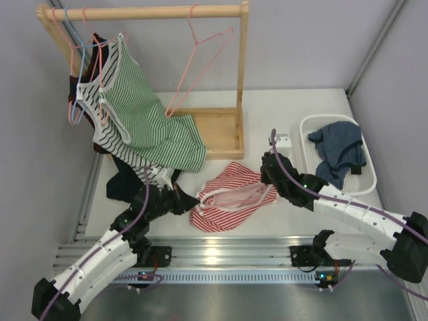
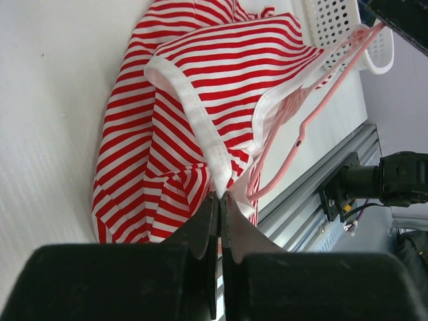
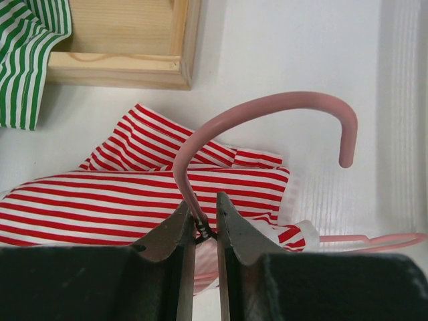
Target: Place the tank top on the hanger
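The red-and-white striped tank top (image 1: 224,200) lies crumpled on the white table between the two arms. A pink wire hanger (image 1: 242,194) lies partly inside it. My left gripper (image 1: 192,200) is at the top's left edge, shut on its white trim (image 2: 212,157); the hanger's wire (image 2: 301,127) shows beyond the cloth. My right gripper (image 1: 269,182) is at the top's right side, shut on the hanger's twisted neck (image 3: 200,224), just below the hook (image 3: 267,107). The tank top (image 3: 120,200) lies under the neck.
A wooden rack (image 1: 214,130) stands at the back with a green-and-white striped top (image 1: 144,114), a spare pink hanger (image 1: 200,53) and a light blue hanger (image 1: 81,60). A white basket (image 1: 309,130) holds a dark blue garment (image 1: 338,150). Dark clothes (image 1: 124,177) lie at the left.
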Tool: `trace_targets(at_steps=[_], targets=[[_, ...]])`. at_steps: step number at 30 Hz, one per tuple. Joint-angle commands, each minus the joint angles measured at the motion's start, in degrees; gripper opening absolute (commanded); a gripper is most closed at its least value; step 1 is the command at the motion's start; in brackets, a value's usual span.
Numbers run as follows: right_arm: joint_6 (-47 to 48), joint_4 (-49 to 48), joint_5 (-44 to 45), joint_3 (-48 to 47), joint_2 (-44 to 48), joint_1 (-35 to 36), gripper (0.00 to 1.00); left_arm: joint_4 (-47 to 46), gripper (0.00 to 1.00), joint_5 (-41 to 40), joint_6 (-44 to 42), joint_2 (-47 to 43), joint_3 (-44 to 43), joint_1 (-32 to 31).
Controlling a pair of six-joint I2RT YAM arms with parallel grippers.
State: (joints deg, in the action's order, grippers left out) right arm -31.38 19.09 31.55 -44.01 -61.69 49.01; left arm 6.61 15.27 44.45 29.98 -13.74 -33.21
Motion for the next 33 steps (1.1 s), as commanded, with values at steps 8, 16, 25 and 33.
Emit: trace_targets(at_steps=[8, 16, 25, 33], targets=[[-0.79, -1.34, 1.94, -2.66, 0.43, 0.03, 0.0, 3.32, 0.0, 5.21, 0.64, -0.71, -3.39, 0.25], [-1.23, -1.6, 1.67, -1.61, 0.87, 0.12, 0.0, -1.24, 0.0, 4.16, 6.79, -1.67, -4.81, 0.25], [-2.55, -2.65, 1.06, -2.31, -0.62, 0.29, 0.0, -12.4, 0.0, 6.71, 13.91, 3.41, -5.33, 0.25], [-3.08, -2.92, 1.41, -4.5, -2.2, 1.35, 0.0, -24.79, 0.0, 5.74, 18.92, 12.73, -7.44, -0.89]])
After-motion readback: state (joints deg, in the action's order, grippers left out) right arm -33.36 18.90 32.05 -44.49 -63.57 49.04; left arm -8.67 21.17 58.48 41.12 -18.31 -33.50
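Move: The pink hanger's left end is about 4 cm to the right of my left hand, level with it front to back and some 2 cm lower. The tank top's striped body lies about 5 cm farther out and 12 cm to the right, 9 cm down. The wooden rack's base starts some 22 cm ahead and 8 cm to the right, 8 cm down. From my right hand, the hanger's left end is about 8 cm back, 20 cm to the left and 6 cm below. With my left fingers still shut on the tank top's white strap, I first ease back about a centimetre, then lift the strap some 6 cm while swinging it to the right and finally forward, up over the hanger's left end, my wrist rolling left side down about 15 degrees. My right hand keeps its grip at the hanger's hook and stays practically still. ##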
